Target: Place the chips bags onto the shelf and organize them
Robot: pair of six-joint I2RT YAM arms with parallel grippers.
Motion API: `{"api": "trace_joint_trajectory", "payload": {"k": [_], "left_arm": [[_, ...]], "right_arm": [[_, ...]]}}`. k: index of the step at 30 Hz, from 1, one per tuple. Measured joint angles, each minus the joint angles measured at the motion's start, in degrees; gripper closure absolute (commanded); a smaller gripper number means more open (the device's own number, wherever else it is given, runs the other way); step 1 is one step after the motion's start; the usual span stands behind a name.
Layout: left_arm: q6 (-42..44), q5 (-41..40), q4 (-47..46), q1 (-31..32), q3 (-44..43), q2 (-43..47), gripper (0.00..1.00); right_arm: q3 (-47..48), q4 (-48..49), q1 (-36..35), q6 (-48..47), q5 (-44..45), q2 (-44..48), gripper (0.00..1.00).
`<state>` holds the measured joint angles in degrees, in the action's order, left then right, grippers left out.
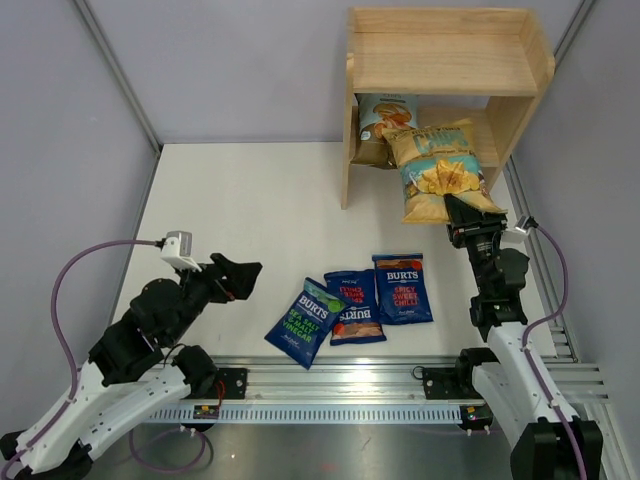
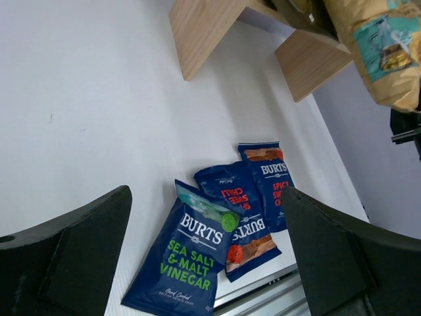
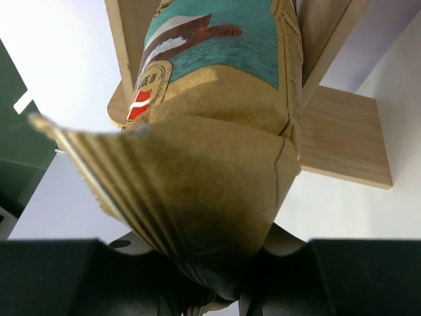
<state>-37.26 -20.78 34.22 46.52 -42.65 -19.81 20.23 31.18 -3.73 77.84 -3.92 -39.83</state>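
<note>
The light wooden shelf point(image 1: 440, 62) stands at the far right. A light-blue-and-olive bag point(image 1: 384, 118) stands in the left of its lower tier. My right gripper point(image 1: 463, 218) is shut on the near end of the tan-and-teal bag point(image 1: 440, 172), whose far end reaches into the lower tier. In the right wrist view the tan-and-teal bag point(image 3: 217, 131) fills the frame above the gripper point(image 3: 220, 293). Three dark-blue BURTS bags point(image 1: 305, 322) point(image 1: 355, 307) point(image 1: 402, 288) lie overlapping on the table near the front. My left gripper point(image 1: 243, 277) is open and empty to their left. It frames the BURTS bags point(image 2: 187, 253) in the left wrist view.
The shelf's top tier point(image 1: 440, 45) holds nothing. A metal rail point(image 1: 340, 372) runs along the table's front edge. Grey walls close in the white table point(image 1: 240, 200) on the left, back and right.
</note>
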Motion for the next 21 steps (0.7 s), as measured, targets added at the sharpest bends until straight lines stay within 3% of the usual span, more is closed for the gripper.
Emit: {"api": "trace_joint_trajectory", "payload": {"k": [21], "left_arm": [[0.22,1.55,3.74,0.00,6.47,2.27,0.01]], "right_arm": [[8.46,11.56,10.60,5.84,-7.76,-15.08,0.80]]}}
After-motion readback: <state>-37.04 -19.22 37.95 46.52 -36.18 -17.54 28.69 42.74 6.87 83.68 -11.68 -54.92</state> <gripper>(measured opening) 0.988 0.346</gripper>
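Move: The right hand holds the yellow chips bag by its near, lower right-hand corner. The free lower shelf slot lies about 22 cm ahead and 2 cm to its right, roughly level. The cassava chips bag stands in the same shelf some 20 cm left of that slot's middle, and the shelf's right side panel about 10 cm right of it. From the empty left hand, the slot lies some 36 cm ahead, 60 cm right and slightly higher. Keep the right fingers pinched on the corner and feed the yellow chips bag into the free slot beside the cassava bag: ease forward and right first, then add lift as you go on, about 4 cm each way, with the wrist nearly steady. Meanwhile lower the open left gripper straight down by some 5 cm, well clear of the bags on the table. ##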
